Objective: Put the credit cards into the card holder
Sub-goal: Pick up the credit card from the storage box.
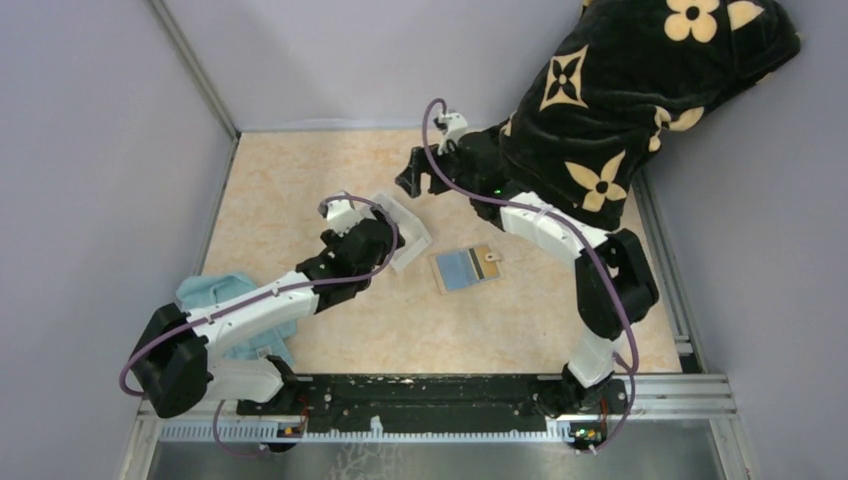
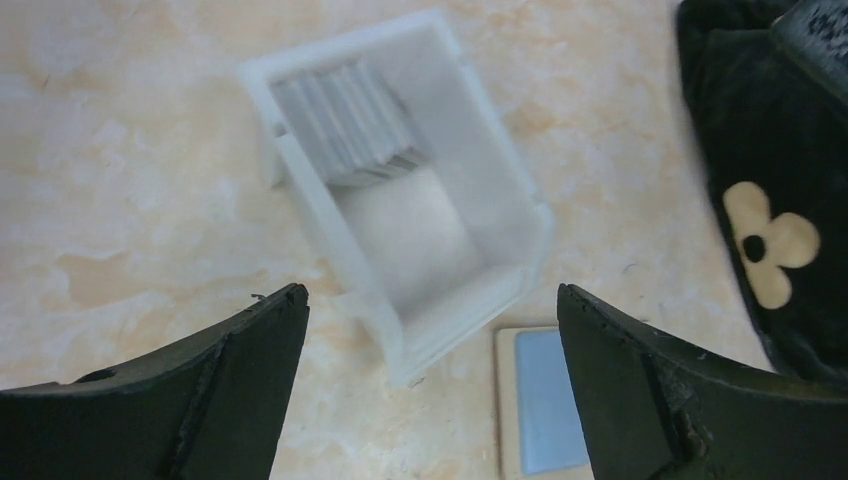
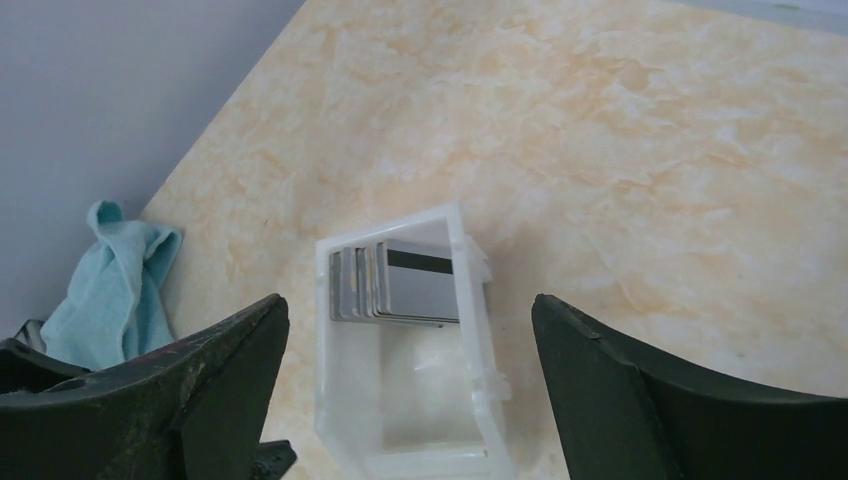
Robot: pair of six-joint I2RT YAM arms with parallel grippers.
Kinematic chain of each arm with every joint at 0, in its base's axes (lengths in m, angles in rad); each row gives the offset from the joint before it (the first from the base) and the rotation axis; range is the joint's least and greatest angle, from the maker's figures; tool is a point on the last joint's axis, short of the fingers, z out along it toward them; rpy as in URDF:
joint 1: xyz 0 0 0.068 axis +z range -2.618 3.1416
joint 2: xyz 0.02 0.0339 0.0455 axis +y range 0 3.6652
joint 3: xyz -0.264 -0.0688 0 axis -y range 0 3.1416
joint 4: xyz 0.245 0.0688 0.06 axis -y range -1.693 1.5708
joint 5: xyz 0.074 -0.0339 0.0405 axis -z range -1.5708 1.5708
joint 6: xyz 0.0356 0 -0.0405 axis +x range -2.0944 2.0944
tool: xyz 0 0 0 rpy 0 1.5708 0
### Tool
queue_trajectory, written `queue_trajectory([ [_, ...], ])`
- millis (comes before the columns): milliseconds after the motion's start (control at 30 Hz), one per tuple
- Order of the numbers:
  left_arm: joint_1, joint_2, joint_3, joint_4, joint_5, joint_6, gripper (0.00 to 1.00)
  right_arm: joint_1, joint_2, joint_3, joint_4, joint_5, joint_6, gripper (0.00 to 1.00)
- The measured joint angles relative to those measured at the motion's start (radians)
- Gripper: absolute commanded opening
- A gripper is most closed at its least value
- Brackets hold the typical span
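Observation:
Several silvery-grey credit cards stand stacked on edge at one end of a clear white plastic tray. They also show in the right wrist view, inside the tray. The card holder lies open on the table right of the tray, blue-grey lining up; a corner shows in the left wrist view. My left gripper is open and empty above the tray's near end. My right gripper is open and empty, above the tray's far side.
A light blue cloth lies at the table's left near corner, also in the right wrist view. A black blanket with tan flowers hangs over the back right. Grey walls close the table's left, back and right sides.

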Motion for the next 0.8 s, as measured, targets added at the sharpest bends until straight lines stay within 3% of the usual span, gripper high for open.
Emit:
queue_trajectory([
  [133,0.031,0.006,0.003,-0.115,0.017,-0.107,0.99,0.050,0.100,0.115,-0.076,-0.002,-0.037,0.75],
  [300,0.085,-0.045,-0.054,-0.130,0.067,-0.173,0.99,0.083,0.212,0.248,-0.161,0.008,-0.067,0.67],
  [367,0.104,-0.063,-0.077,-0.134,0.082,-0.190,0.92,0.095,0.259,0.298,-0.198,0.016,-0.082,0.62],
  [500,0.146,-0.069,-0.094,-0.140,0.111,-0.203,0.78,0.121,0.342,0.390,-0.272,0.028,-0.102,0.61],
  [800,0.256,-0.063,-0.143,-0.116,0.201,-0.198,0.74,0.153,0.487,0.559,-0.406,0.037,-0.135,0.60],
])
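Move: The credit cards stand in the far-left end of the storage box, about 11 cm to the right hand's left, 1 cm ahead and some 16 cm below. The box's middle is about 7 cm left, 2 cm back and 17 cm below; the card holder lies roughly 9 cm right, 10 cm back and 19 cm below. From the left hand, the cards are about 6 cm ahead, 4 cm left and 8 cm below. Right hand sweeps about 10 cm left and down towards the cards, fingers narrowing; left hand shifts left, sinking. ##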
